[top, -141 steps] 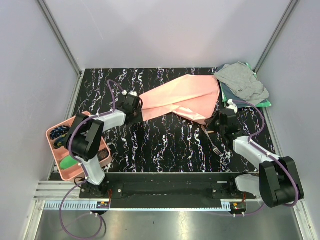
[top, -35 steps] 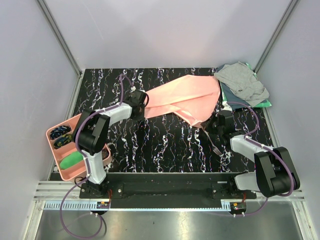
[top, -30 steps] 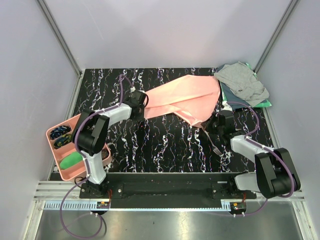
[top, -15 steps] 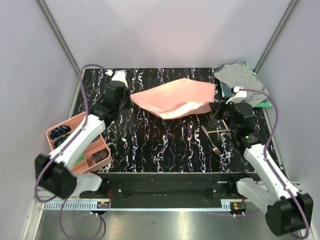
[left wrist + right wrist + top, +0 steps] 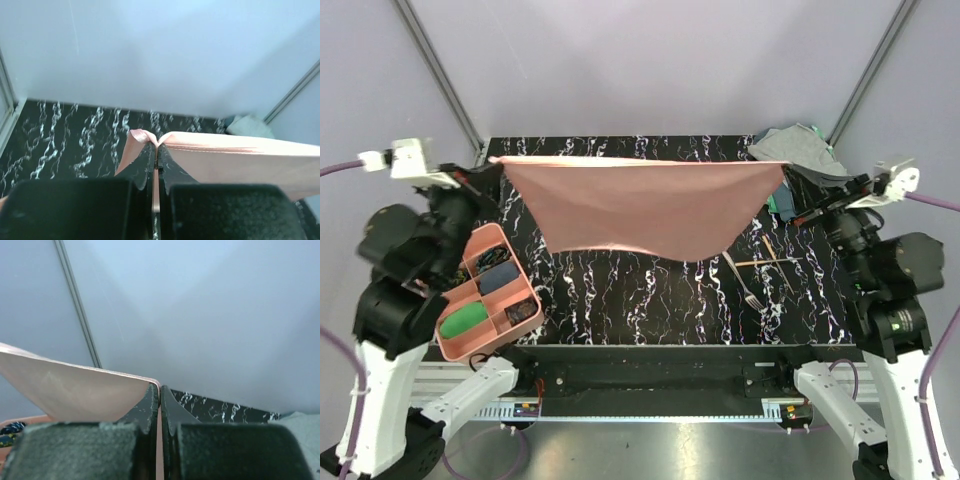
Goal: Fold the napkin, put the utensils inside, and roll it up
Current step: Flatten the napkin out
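The salmon-pink napkin [image 5: 630, 210] hangs spread in the air above the table, pulled taut along its top edge between both raised arms. My left gripper [image 5: 495, 163] is shut on its left top corner, and the pinched cloth [image 5: 240, 160] shows at the tips of that gripper [image 5: 156, 145]. My right gripper [image 5: 792, 175] is shut on the right top corner; the napkin [image 5: 70, 390] runs off to the left from its tips [image 5: 160, 387]. The utensils lie on the black table below the napkin's right end: a silver fork [image 5: 742, 280] and thin sticks [image 5: 770, 255].
A pink compartment tray [image 5: 455, 350] holding small items stands at the table's left front. A grey cloth [image 5: 800, 145] lies over a green cloth [image 5: 778, 205] at the back right corner. Grey walls close in the table on three sides.
Both arms have risen high and swung apart. The napkin, which lay bunched on the table, now hangs stretched flat in the air between them.
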You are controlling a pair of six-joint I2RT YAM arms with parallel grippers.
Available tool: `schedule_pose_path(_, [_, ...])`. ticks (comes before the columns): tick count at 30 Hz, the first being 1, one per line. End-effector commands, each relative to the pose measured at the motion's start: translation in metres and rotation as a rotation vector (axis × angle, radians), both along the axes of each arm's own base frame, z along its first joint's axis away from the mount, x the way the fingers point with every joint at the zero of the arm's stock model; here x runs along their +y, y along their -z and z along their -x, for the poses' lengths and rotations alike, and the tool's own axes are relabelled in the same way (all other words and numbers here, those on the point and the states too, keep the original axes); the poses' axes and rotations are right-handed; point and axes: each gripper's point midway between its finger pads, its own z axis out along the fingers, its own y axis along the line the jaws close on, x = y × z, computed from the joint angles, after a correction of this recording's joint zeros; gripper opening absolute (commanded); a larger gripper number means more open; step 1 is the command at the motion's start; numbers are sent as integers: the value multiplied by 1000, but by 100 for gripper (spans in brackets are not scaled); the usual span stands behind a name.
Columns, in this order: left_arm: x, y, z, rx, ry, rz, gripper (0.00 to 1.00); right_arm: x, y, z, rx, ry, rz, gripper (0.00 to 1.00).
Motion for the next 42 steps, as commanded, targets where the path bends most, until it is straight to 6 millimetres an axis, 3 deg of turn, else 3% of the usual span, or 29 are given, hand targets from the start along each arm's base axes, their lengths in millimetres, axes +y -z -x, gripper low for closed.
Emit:
schedule_pose_path(1, [5,-36,12,-69,6,11,0,-5,-32,5,-19,20,-29,0])
schedule_pose_path(4, [-6,-40,-6,-62,22,-14,0,-12,-30,-24,18,97,-27,0])
schedule_pose_path(7, [-16,-28,-42,-10,-6,-72,0,-15,-11,-68,83,174,-5,0])
schedule_pose_path(8, [-19,-20,-61,24,-24,-95,0,-11,4,-90,126,186,14,0])
schedule_pose_path(10, [-13,-14,-81,54,-57,-107,0,-6,11,-111,140,191,40,0])
schedule_pose_path(11, [-20,-8,-96,76,-23,-106,0,-6,27,-133,184,219,53,0])
schedule_pose_path(13, [-8,-5,-117,93,-40,-74,0,-4,28,-151,183,233,65,0])
schedule_pose_path(14, [-14,-1,-132,112,-1,-63,0,-3,41,-168,213,244,81,0])
schedule_pose_path(16, [-6,-2,-149,121,-10,-51,0,-3,33,-181,201,251,81,0])
schedule_pose_path(17, [-9,-2,-160,125,5,-51,0,-2,41,-194,220,256,97,0])
schedule_pose_path(18, [-7,-5,-165,115,5,-59,0,-1,30,-197,197,260,98,0])
schedule_pose_path(20, [-8,-13,-173,95,5,-66,0,-1,29,-207,195,266,112,0])
schedule_pose_path(24, [-10,-31,-170,44,27,-77,0,0,3,-203,141,263,105,0])
schedule_pose_path(28, [-9,-56,-147,-22,38,-78,0,0,-12,-187,101,240,101,0])
schedule_pose_path(30, [-8,-60,-137,-34,45,-78,0,3,-19,-169,73,201,103,0])
schedule_pose_path(31, [-6,-71,-121,-69,50,-73,0,4,-23,-161,61,188,102,0])
schedule_pose_path(33, [-5,-68,-111,-82,49,-74,0,6,-29,-138,29,153,105,0])
schedule_pose_path(34, [-1,-67,-96,-96,45,-75,0,3,-40,-120,-14,146,120,0])
schedule_pose_path(36, [3,-69,-80,-119,36,-82,0,8,-39,-103,-24,104,127,0])
schedule_pose_path(39, [14,-77,-36,-182,15,-80,0,8,-54,-64,-71,59,119,0])
schedule_pose_path(42, [20,-91,-4,-238,10,-74,0,4,-67,-38,-96,48,111,0])
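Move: Both hands already hold the napkin by its two upper corners, high in the air; its middle hangs about 18 cm inward of each hand, some 12 cm lower and slightly ahead. The bare middle of the table lies roughly 20 cm ahead, 18 cm inward and 46–48 cm below each. Left hand: the tray is 5 cm back, 13 cm left, far below. Right hand: the fork is straight below, 2 cm to the right; the grey cloths are 33 cm ahead, 18 cm right. Keeping both corners pinched in shut fingers, the two hands flick the napkin together: up some 5 cm and slightly back, then a fast throw of 20 cm or so forward and down over the table, wrists tipping down about 20–25 degrees. They then draw up and back by some 13 cm, levelling the wrists and finishing forward of and a little above where they began. ##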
